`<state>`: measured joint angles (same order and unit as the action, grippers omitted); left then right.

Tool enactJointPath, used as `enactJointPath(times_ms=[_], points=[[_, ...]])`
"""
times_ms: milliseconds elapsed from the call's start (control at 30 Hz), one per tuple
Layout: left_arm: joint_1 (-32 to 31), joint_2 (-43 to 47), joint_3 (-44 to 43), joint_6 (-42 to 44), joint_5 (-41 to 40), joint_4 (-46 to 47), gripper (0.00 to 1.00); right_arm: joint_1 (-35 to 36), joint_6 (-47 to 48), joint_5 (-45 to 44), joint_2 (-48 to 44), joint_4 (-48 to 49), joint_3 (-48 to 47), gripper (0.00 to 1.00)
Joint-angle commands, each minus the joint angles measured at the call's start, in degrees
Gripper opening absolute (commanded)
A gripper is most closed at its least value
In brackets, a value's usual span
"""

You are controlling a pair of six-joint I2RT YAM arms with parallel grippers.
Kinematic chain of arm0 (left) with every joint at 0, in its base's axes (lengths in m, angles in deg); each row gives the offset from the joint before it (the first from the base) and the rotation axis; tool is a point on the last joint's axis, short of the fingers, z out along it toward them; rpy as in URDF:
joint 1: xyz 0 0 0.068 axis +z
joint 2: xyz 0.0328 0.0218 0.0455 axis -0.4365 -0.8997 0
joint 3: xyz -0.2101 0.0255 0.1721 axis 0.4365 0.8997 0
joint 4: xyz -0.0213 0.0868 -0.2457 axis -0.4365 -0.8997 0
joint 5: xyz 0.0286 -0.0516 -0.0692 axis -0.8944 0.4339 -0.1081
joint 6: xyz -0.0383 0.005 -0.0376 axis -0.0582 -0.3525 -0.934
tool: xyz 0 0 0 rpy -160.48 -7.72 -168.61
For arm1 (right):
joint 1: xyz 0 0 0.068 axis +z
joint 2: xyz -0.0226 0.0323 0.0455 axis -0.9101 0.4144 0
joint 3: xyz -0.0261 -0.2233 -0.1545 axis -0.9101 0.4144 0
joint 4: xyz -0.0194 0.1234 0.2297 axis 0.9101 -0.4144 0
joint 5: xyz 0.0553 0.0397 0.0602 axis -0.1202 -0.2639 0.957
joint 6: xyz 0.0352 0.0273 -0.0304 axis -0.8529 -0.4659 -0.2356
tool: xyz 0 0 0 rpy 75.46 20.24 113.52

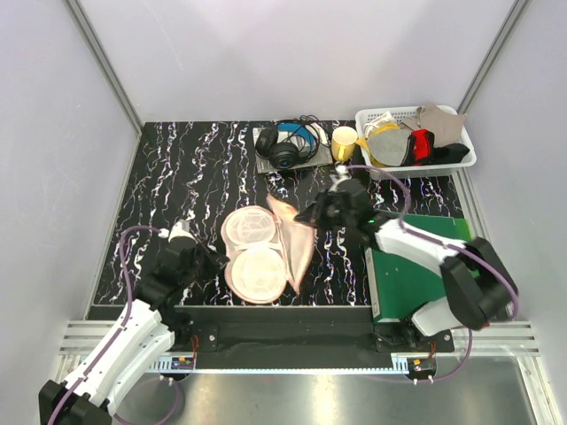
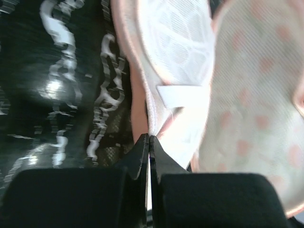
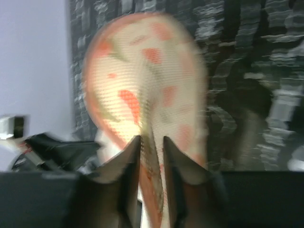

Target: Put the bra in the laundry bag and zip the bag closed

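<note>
The laundry bag [image 1: 257, 252] lies unzipped mid-table, its two pale round lobes facing up and its printed peach flap [image 1: 295, 241] raised on the right. My left gripper [image 1: 215, 258] is shut on the thin rim at the bag's left side; the left wrist view shows the tips [image 2: 150, 138] pinching that edge below the white mesh lining [image 2: 180, 57]. My right gripper [image 1: 307, 215] is at the raised flap. In its wrist view the fingers [image 3: 151, 140] stand slightly apart with a fold of the printed flap [image 3: 147, 61] loose between them. The red bra [image 1: 423, 144] lies in the basket.
A white plastic basket [image 1: 368, 119] at the back right holds grey and beige cloths. Black headphones [image 1: 285, 144] and a yellow cup [image 1: 344, 142] stand at the back centre. A green binder [image 1: 416, 274] lies under the right arm.
</note>
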<state>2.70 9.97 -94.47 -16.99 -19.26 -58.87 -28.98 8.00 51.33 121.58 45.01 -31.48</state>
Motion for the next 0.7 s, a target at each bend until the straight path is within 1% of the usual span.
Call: enactJointPath(times_ms=[0,33,67,100,133,167,200,233,267,300,333,367,400,433,500,533,567,633,667], points=[[0.24,1.63,-4.78,3.42,-11.23,-5.26,0.09,-6.12,11.28,-8.17,-9.8,-15.2,4.94,0.41],[0.24,1.72,-5.31,4.38,-11.84,-5.53,0.23,-6.21,13.06,-12.63,-11.21,-21.32,4.95,0.54],[0.24,1.63,-5.92,6.74,-11.85,-5.53,0.41,-6.3,14.9,-13.8,-14.1,-23.82,4.77,0.58],[0.24,1.72,-7.24,7.81,-11.76,-5.62,0.65,-6.3,17.45,-15.64,-15.6,-25.93,4.25,0.63],[0.24,1.37,-7.86,8.78,-11.76,-5.71,0.74,-6.3,18.26,-18.18,-16.92,-29.61,3.81,0.76],[0.24,1.19,-8.91,10.09,-11.76,-5.71,0.8,-6.21,18.79,-20.12,-19.29,-31.12,3.28,0.84],[0.15,0.93,-9.44,10.63,-11.59,-5.71,0.82,-6.3,19.66,-24.84,-20.35,-33.4,1.97,0.91],[0.24,0.05,-9.88,11.5,-10.19,-5.36,0.82,-6.3,20.28,-27.59,-22.11,-34.21,1.35,0.99],[0.15,-0.56,-10.67,11.77,-8.96,-4.66,0.82,-6.39,21.59,-30.22,-22.73,-34.74,0.04,1.0],[0.24,-1.79,-10.94,11.86,-7.38,-4.39,0.81,-6.56,22.39,-34.69,-23.35,-35.09,-0.67,0.99],[0.15,-2.32,-11.11,11.69,-3.45,-3.69,0.81,-7.17,22.92,-37.08,-24.4,-35.01,-1.38,1.0],[0.15,-2.67,-10.86,11.42,-1.24,-1.86,0.8,-7.7,23.7,-41.8,-24.58,-35.0,-3.3,1.0],[-0.11,-3.03,-10.33,10.99,3.83,-0.45,0.79,-8.23,24.23,-44.2,-24.5,-34.83,-4.45,1.0],[-0.2,-2.86,-8.76,9.85,6.06,1.22,0.78,-9.28,24.94,-45.79,-23.28,-34.74,-5.85,1.0],[-0.9,-2.25,-6.91,8.79,11.23,6.4,0.77,-14.54,28.36,-44.5,-20.91,-34.65,-10.86,1.0],[-1.16,-1.98,-5.24,8.0,12.48,9.29,0.77,-16.56,29.41,-42.84,-17.93,-34.65,-12.88,1.0],[-1.43,-1.54,-4.53,7.82,13.45,10.54,0.77,-21.02,30.9,-39.95,-16.34,-34.65,-16.72,1.0],[-2.13,-0.66,-3.04,8.08,15.74,12.74,0.77,-25.0,31.79,-38.87,-11.52,-34.48,-20.44,1.0],[-2.13,-0.48,-2.94,8.43,16.18,13.01,0.78,-29.11,32.49,-37.47,-9.84,-34.22,-23.67,1.0]])
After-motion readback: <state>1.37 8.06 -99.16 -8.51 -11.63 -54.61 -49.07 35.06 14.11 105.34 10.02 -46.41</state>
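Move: The right hand has its barely parted fingers on the half-turned flap of the laundry bag, whose middle is about 2 cm left and 6 cm back, a little below. The white basket lies some 24 cm ahead and 31 cm right, the yellow mug 24 cm ahead and 12 cm right, the green binder 11 cm back and 33 cm right. The left hand is shut on the bag's left rim; the bag's padded half is centred about 8 cm right, 2 cm ahead. Sweep the right gripper about 26 cm to the right, dipping slightly while it opens wide and lets go of the flap, then lift and reach forward towards the basket, turning clockwise and rolling its left side down. Open the left gripper off the rim with a small shift left, raise it about 4 cm, then swing it back right over the padded half. ##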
